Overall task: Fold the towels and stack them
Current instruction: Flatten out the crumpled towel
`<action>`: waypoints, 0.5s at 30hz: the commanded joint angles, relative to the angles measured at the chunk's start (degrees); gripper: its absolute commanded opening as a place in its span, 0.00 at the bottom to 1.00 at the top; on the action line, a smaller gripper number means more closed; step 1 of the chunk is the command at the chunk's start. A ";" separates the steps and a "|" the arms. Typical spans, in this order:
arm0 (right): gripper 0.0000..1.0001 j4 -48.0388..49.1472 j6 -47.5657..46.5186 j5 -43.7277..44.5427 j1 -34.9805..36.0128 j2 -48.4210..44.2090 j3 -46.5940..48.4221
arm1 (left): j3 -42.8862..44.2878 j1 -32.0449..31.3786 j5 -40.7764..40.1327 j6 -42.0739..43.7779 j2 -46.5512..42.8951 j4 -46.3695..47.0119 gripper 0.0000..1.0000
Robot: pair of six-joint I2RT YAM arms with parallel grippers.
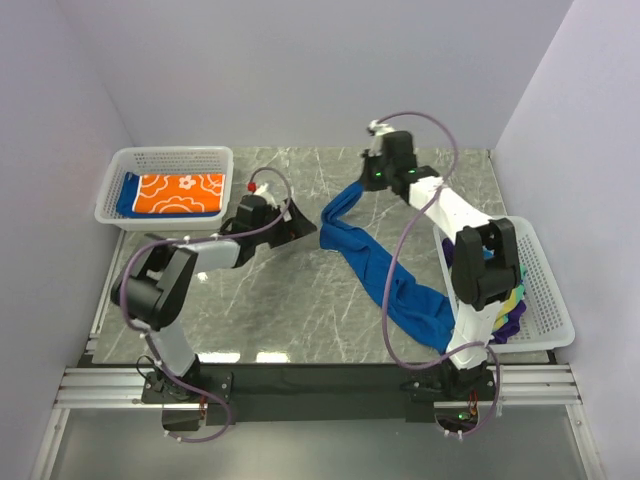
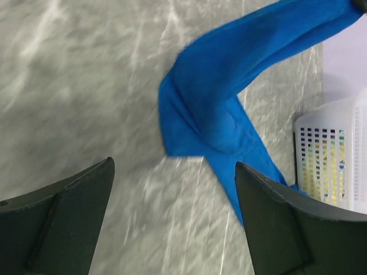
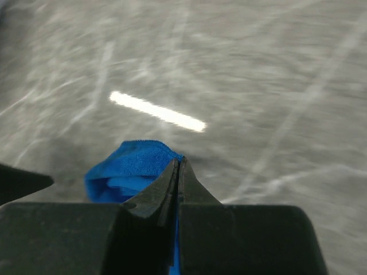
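Observation:
A royal blue towel (image 1: 372, 262) lies as a long twisted strip across the marble table, from the back middle toward the right basket. My right gripper (image 1: 373, 180) is shut on its far end and lifts that end off the table; in the right wrist view the cloth (image 3: 131, 167) bunches beside the closed gripper (image 3: 179, 164). My left gripper (image 1: 303, 226) stands open just left of the strip's bend, holding nothing. The left wrist view shows the open gripper (image 2: 175, 192) over bare table, the blue towel (image 2: 212, 103) just beyond it. An orange flowered towel (image 1: 180, 192) lies folded in the left basket.
A white mesh basket (image 1: 170, 156) stands at the back left, with a blue cloth under the orange towel. Another white mesh basket (image 1: 548, 290) at the right edge holds several bunched towels (image 1: 510, 312), purple and yellow among them. That basket (image 2: 338, 154) also shows in the left wrist view.

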 commanded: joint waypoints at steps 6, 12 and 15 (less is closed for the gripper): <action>0.00 -1.11 -2.02 -0.92 -6.02 4.31 6.40 | 11.44 -4.64 -3.15 0.43 7.49 -3.08 0.81; 0.00 0.20 -2.11 -1.10 -6.11 5.99 5.27 | 19.53 -7.63 -14.38 2.79 11.18 -14.42 0.65; 0.00 1.26 -1.85 -1.28 -6.02 5.64 3.68 | 23.75 -9.56 -20.01 4.90 13.20 -21.28 0.62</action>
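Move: The towel's loose bunched left end lies about 7 cm to the right of the open left gripper, roughly level with it fore and aft and some 6 cm below. The towel corner held by the right gripper is about 5 cm farther out than the left gripper, 13 cm to its right and 7 cm higher. The towel's tail lies about 22 cm back and 29 cm to the right. From the right gripper, the loose end is about 8 cm back, 6 cm left and 12 cm down. Bring the left gripper about 5 cm right and some 3 cm forward, in over the towel's loose bunched end, sinking slightly only at the finish while the fingers start closing but stay well open. Keep the right gripper shut on its corner: carry that corner about 5 cm right and 3 cm forward first, then lower it some 3 cm. ##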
